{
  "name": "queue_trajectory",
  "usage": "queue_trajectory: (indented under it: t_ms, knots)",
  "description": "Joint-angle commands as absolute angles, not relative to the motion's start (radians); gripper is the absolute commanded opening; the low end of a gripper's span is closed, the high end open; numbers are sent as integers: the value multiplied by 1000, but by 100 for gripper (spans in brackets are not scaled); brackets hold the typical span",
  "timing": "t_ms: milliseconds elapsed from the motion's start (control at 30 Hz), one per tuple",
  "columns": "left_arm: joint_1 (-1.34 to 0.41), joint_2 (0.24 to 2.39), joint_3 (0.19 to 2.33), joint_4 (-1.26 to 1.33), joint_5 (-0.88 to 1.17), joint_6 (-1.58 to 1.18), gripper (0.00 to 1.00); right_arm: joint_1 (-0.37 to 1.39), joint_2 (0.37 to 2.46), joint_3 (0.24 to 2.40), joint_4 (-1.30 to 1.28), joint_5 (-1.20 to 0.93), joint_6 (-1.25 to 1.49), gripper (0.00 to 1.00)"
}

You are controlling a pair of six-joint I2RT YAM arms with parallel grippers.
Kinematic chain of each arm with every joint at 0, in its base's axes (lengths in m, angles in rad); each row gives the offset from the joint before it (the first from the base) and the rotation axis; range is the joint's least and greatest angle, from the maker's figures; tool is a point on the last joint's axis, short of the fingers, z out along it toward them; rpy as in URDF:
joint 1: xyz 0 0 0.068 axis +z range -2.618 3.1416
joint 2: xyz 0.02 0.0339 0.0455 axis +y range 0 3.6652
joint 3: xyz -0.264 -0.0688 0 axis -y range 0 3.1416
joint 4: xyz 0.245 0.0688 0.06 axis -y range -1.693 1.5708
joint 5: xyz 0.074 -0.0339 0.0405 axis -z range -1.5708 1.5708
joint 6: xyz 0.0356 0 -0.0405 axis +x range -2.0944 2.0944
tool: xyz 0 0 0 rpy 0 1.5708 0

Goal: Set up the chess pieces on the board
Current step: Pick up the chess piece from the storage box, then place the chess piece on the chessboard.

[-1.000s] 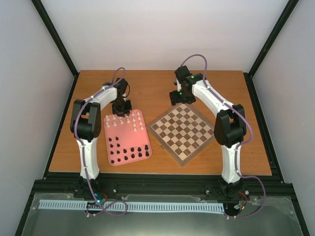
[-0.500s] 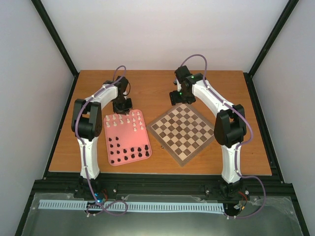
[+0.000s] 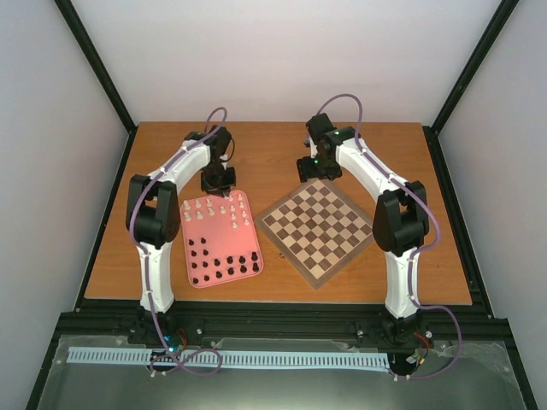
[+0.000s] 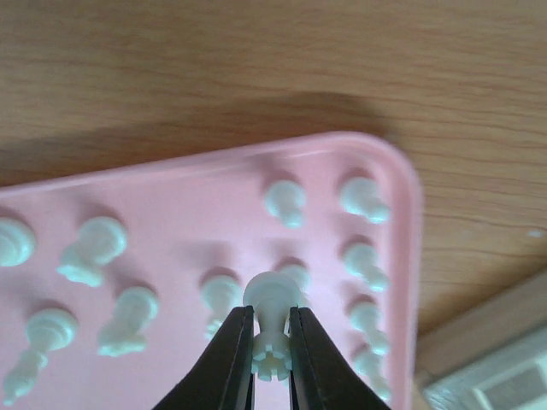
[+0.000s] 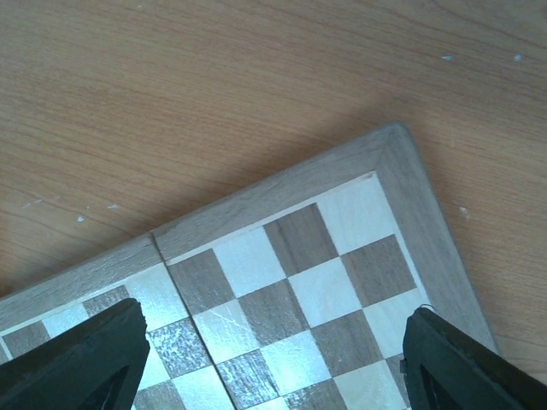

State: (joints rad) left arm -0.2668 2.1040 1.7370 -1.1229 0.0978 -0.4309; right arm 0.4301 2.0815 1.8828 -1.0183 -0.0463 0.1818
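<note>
My left gripper (image 4: pixel 271 312) is shut on a cream-white rook (image 4: pixel 272 301), pinching its stem just above the pink tray (image 4: pixel 179 213). In the top view that gripper (image 3: pixel 217 181) hangs over the tray's far edge. Other cream chess pieces (image 3: pixel 214 207) stand in the tray's far rows. The black chess pieces (image 3: pixel 224 265) fill its near rows. The board (image 3: pixel 318 229) lies to the right, turned like a diamond, with no piece on it. My right gripper (image 5: pixel 273 367) is open over the board's far corner (image 5: pixel 389 149), with nothing between its fingers (image 5: pixel 85 359).
The pink tray (image 3: pixel 215 237) lies on the wooden table (image 3: pixel 282 149) just left of the board. Black frame posts (image 3: pixel 94 64) and white walls close in the table. Cream pieces (image 4: pixel 363 260) crowd closely around the held rook.
My left gripper has shut on the cream rook and shifted slightly toward the far right with it. The right arm has barely moved.
</note>
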Motion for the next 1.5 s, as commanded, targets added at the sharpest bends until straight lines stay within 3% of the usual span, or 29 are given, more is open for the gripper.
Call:
queue_trajectory:
  t_ms: [0, 200, 633, 1067, 1467]
  knots:
    - [-331, 2070, 1886, -1195, 96, -414, 1, 372, 2049, 1891, -1016, -53, 216, 81]
    - [-427, 2229, 2169, -1264, 97, -419, 1, 307, 2036, 1882, -1016, -18, 253, 82]
    - [-652, 2480, 2517, -1251, 112, -464, 2, 137, 1929, 1709, -972, 45, 281, 82]
    - [-701, 2534, 2577, -1154, 82, -490, 2, 109, 1891, 1618, -897, 13, 279, 82]
    - [-709, 2600, 2577, -1231, 149, -453, 2, 109, 1884, 1618, -907, 13, 270, 82]
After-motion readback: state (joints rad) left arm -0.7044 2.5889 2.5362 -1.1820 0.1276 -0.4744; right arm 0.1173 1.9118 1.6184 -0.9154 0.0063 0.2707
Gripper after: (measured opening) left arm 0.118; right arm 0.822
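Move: The white chess piece already pinched in the left hand is bound for the light squares along the board's far-left edge, some 26 cm to the right, 3 cm ahead and about 5 cm below. The board's far corner lies about 9 cm ahead and 30 cm right; its left corner 4 cm back and 9 cm right. The storage box's far-right corner is 4 cm ahead and 6 cm right. From the right hand, those squares lie about 3 cm ahead, 3 cm left and 11 cm below. The white piece, kept pinched in the left fingers, is carried about 26 cm right from the box to the board, arching some 8 cm up, dipping, rising slightly again, then sinking about 4 cm at the end; the wrist turns roughly 20 degrees clockwise and tips its fingertips forward. The right hand, open and empty, clears off 16 cm to the right, also turning clockwise. ##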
